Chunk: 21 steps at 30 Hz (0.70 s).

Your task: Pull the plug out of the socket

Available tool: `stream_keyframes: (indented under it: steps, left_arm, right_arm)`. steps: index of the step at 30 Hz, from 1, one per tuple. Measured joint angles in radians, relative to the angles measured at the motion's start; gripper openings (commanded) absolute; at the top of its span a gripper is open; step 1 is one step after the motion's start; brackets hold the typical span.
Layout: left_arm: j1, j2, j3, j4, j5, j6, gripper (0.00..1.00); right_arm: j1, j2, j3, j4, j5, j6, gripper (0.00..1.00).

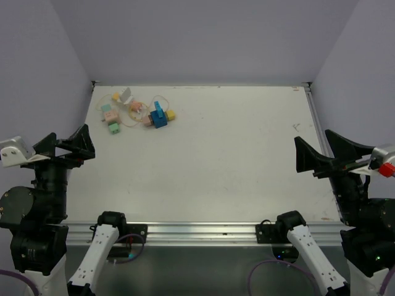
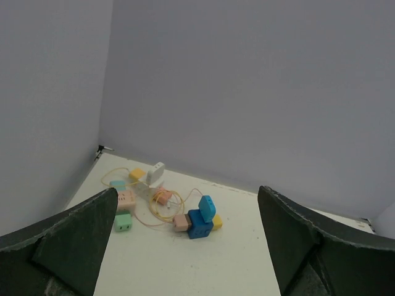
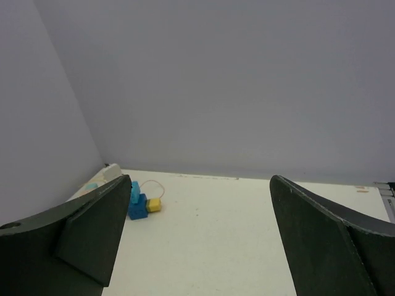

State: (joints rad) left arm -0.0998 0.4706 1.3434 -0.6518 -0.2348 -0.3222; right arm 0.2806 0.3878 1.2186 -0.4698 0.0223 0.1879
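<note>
A dark blue cube socket [image 1: 160, 120] lies at the table's far left, with a light blue plug [image 1: 158, 110] on top, a yellow plug [image 1: 170, 115] on its right side and a pink plug [image 1: 148, 120] on its left. The same cluster shows in the left wrist view: socket [image 2: 199, 224], light blue plug [image 2: 207, 208]. The right wrist view shows the socket [image 3: 137, 211] and yellow plug [image 3: 153, 205]. My left gripper [image 1: 75, 145] is open and empty at the near left, far from the socket. My right gripper [image 1: 318, 157] is open and empty at the near right.
Other small adapters lie left of the socket: a green one [image 1: 114, 127], a pink one [image 1: 109, 115], a white one [image 1: 126, 95], joined by thin orange cable [image 1: 133, 114]. Purple walls enclose the table [image 1: 234, 154] at back and sides.
</note>
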Motion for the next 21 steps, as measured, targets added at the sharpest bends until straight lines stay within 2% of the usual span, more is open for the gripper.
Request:
stream_keyframes:
  steps: [10, 21]
  left_arm:
    - [0.000, 0.001, -0.042, 0.007, 0.014, -0.018, 0.99]
    - [0.000, 0.094, -0.161, 0.033, 0.098, -0.108, 0.99]
  right_arm:
    - [0.000, -0.010, -0.115, 0.055, -0.036, 0.081, 0.99]
    - [0.000, 0.059, -0.348, 0.101, -0.069, 0.369, 0.99]
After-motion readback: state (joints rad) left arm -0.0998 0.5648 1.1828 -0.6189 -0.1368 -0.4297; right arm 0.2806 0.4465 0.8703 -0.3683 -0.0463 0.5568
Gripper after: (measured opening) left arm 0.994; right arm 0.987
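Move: The blue block with the light-blue plug on it lies about 36 cm ahead of the left hand, 14 cm to its right and some 44 cm below. From that block, the small pink block stands about 6 cm to the left and the yellow block about 6 cm to the right and 2 cm farther out; the green block stands about 20 cm to the left and 3 cm nearer. From the right hand, the blue block is about 37 cm ahead, 45 cm left and 45 cm below. Towards the blue block and its plug, still touching nothing, both hands set off from their high start and gather speed. The right drops about 12 cm while going 7 cm forward and 5 cm left, tipping down some 20 degrees and rolling its left side up; the left sinks and reaches forward nearly equally, about 6 cm each, drifting right and tipping down slightly. Both grippers stay wide open. ##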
